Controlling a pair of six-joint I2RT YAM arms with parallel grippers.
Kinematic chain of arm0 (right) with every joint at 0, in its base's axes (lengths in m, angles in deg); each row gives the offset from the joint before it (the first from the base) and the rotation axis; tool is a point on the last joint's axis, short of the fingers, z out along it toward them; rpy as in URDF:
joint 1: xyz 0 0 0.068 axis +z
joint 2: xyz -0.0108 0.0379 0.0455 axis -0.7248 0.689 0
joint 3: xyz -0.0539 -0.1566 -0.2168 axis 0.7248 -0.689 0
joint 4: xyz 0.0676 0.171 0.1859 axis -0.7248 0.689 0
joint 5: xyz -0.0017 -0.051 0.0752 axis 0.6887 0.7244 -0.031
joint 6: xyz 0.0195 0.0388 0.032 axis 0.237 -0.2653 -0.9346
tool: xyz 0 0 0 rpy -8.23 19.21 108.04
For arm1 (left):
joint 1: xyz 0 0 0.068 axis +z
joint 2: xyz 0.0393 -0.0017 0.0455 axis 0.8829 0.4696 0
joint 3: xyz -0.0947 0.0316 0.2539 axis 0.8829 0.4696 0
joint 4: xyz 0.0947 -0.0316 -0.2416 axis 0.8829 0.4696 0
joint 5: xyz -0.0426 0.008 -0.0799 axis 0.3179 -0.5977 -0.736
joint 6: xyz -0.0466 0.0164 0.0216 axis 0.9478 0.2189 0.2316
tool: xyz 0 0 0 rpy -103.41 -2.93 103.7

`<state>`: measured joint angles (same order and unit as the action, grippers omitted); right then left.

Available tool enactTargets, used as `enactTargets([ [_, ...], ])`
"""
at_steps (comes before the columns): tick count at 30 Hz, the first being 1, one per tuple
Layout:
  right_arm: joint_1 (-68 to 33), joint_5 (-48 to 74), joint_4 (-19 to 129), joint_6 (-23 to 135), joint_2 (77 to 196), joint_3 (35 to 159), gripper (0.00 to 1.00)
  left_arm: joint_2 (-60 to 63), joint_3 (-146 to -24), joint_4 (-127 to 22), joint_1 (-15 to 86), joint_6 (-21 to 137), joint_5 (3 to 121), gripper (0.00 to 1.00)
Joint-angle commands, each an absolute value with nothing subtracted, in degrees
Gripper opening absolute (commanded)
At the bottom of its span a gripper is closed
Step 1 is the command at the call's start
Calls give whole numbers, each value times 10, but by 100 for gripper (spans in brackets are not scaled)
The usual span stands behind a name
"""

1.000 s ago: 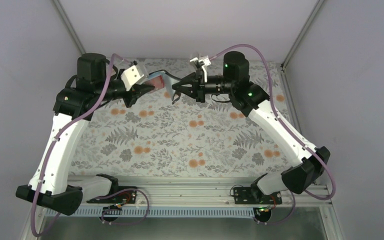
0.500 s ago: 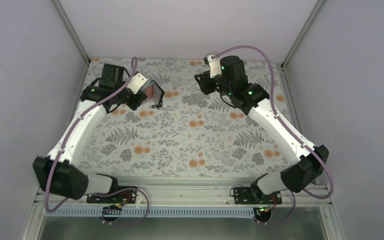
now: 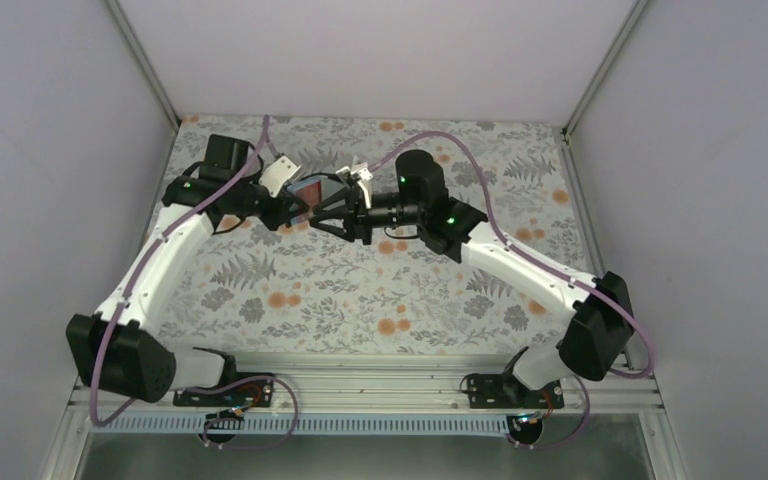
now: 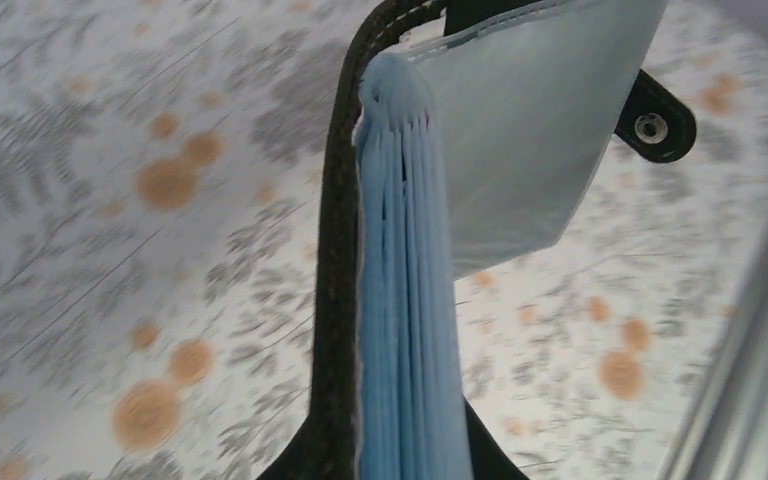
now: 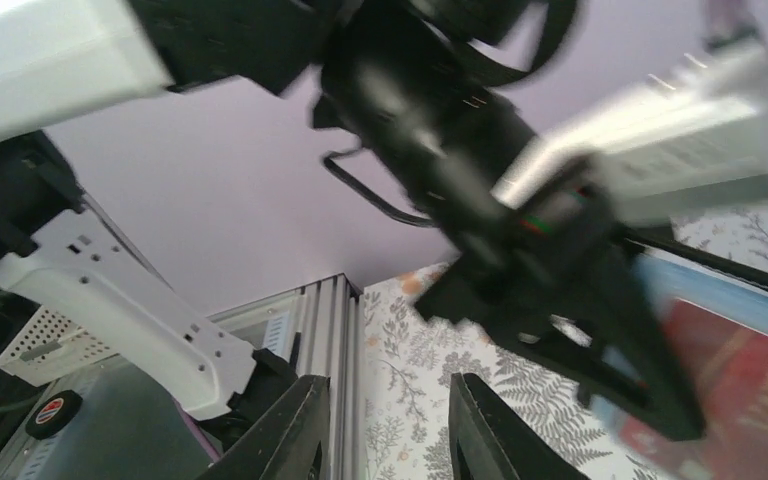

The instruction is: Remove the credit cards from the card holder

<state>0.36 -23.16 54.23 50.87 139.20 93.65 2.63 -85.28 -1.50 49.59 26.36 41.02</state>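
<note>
The card holder (image 4: 405,300) hangs edge-on in the left wrist view, its light blue layers beside a dark stitched edge and a pale flap with a snap. My left gripper (image 4: 400,445) is shut on its lower end. From above, my left gripper (image 3: 293,205) holds the card holder (image 3: 300,184) up over the back left of the table, with a red credit card (image 3: 313,190) showing in it. My right gripper (image 3: 318,211) points left at it, open, a little apart. In the right wrist view the red card (image 5: 760,395) and the holder's blue edge (image 5: 725,290) lie far right, outside my right gripper (image 5: 386,385).
The floral tablecloth (image 3: 380,280) covers the table. Grey walls and metal frame posts (image 3: 140,60) close it in at the back and sides. A rail (image 3: 380,375) with both arm bases runs along the near edge.
My right arm has swung from the back of the table leftward to the card holder, its jaws now apart. My left arm dropped lower with the holder and is still moving.
</note>
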Motion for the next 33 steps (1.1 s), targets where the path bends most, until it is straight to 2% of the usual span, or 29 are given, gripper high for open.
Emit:
enactTargets([
  [1,-15,-245,524,509,1424,953,32,-27,-855,10,503,206,208,2],
  [4,-41,-243,530,510,1420,938,29,-40,-858,38,504,166,149,2],
  [11,-72,-311,577,571,1394,935,30,-71,-842,65,505,111,82,2],
  [26,-58,-354,610,606,1406,944,24,-76,-850,90,505,74,52,2],
  [33,-36,-344,597,620,1397,937,31,-74,-858,103,505,62,40,2],
])
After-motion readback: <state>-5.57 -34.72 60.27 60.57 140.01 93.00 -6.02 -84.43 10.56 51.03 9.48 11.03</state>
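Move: The red card in its sleeve is about 9 cm ahead of the right hand, some 3 cm to its left and 8 cm below. The middle of the card holder around it lies 2 cm beyond the card and 3 cm to its right. The left hand already holds the holder: the card is about 3 cm ahead of it, 3 cm to its right and 1 cm below, with the right fingers some 6 cm back, 6 cm right and 7 cm above. Back and up, quickly at first and then easing off, the left hand brings the held card holder to the right fingers, about 10 cm back and 6 cm up with a little to the right, turning clockwise so its fingers point flatter and to the right. The right hand dips forward and down some 4 cm, then drifts back and right, fingers still partly open, ending with the card's edge between them. ##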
